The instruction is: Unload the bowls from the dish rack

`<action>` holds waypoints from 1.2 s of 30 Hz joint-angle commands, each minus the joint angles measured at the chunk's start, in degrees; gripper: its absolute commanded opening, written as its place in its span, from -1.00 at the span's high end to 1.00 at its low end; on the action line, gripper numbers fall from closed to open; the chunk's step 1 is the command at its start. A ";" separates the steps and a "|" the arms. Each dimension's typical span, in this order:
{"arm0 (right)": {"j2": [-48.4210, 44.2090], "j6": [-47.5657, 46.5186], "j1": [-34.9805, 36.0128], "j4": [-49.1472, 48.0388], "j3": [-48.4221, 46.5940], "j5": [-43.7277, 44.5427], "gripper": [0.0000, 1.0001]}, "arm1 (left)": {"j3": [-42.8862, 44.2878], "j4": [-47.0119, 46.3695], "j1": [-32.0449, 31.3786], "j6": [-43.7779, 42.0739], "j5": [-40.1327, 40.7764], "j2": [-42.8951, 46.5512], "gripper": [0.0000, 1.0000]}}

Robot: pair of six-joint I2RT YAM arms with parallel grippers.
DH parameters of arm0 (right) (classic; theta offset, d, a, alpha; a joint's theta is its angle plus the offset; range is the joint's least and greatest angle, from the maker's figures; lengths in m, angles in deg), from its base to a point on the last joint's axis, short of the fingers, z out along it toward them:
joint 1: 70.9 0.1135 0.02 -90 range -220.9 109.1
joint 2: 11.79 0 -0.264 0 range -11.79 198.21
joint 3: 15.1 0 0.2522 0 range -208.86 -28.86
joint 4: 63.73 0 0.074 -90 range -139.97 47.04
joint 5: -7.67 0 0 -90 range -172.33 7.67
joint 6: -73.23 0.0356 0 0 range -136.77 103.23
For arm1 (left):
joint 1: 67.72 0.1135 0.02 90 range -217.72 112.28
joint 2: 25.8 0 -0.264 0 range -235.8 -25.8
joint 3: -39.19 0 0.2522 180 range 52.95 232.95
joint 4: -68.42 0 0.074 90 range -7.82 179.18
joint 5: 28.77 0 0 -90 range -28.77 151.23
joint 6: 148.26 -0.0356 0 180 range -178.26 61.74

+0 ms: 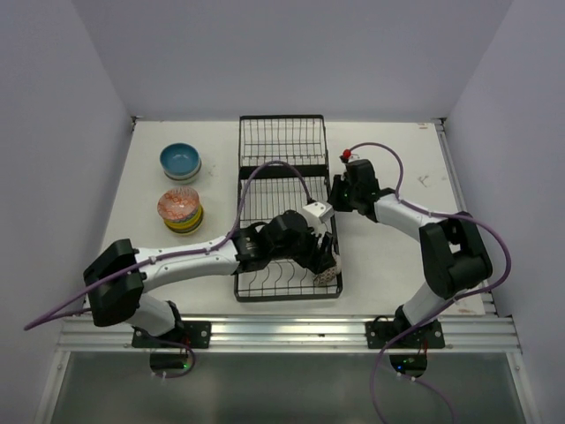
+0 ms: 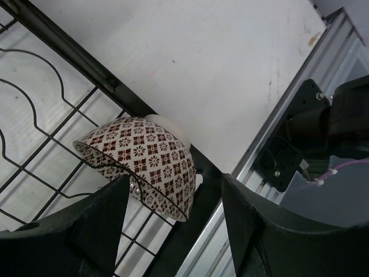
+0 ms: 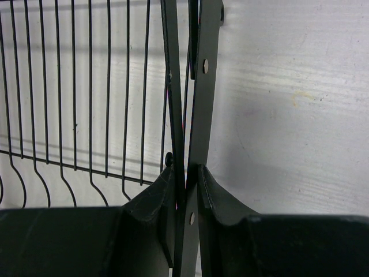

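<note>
The black wire dish rack [image 1: 282,141] lies in the middle of the table. One bowl with a brown flower pattern [image 2: 144,158] leans tilted in the rack's near right corner [image 1: 327,275], foot up. My left gripper [image 2: 176,213] is open, its fingers either side of the bowl's lower rim; in the top view it [image 1: 322,261] hovers over that corner. My right gripper [image 3: 187,179] is shut on the rack's right side bar [image 3: 202,86], seen from above at the rack's right edge [image 1: 338,190].
Two stacks of bowls stand on the table left of the rack: a blue-topped one [image 1: 180,162] and an orange-topped one [image 1: 180,210]. The metal rail [image 2: 271,133] runs along the table's near edge close to the rack corner.
</note>
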 commanded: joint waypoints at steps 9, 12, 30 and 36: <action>3.72 0.88 -0.87 2.67 0.38 -0.69 1.00 | -1.35 -9.20 -0.61 4.23 -2.89 -5.24 -0.33; 3.98 0.88 -0.87 2.58 0.47 -0.87 1.00 | -4.52 -17.72 -0.61 7.31 -6.23 -4.81 -0.11; 4.07 0.44 -1.39 3.28 0.56 0.01 1.00 | -12.87 -26.11 -0.61 1.89 -12.38 -0.50 1.00; 3.98 0.18 -1.66 3.81 0.47 0.62 1.00 | -15.59 -27.60 -0.61 -2.96 -13.27 2.22 1.00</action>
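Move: The last bowl, patterned and standing on edge in the rack, is about 4 cm right of the open left gripper, 2 cm ahead and some 7 cm below it. The rack's right rail runs about 7 cm to the right, level in reach and 9 cm lower; its near right corner lies about 9 cm back and 6 cm right of the left gripper. From the right gripper the bowl is about 18 cm back, 2 cm left, roughly level. Down first, quickly, about 5 cm in all, then back towards the robot about 4 cm along the rack: the left gripper goes to the near edge of the bowl's rim, drifting slightly right and returning. The wrist tilts roughly 10 degrees while the open fingers close and pinch the rim there; the right gripper stays put, still clamped on the rack's right rail. ##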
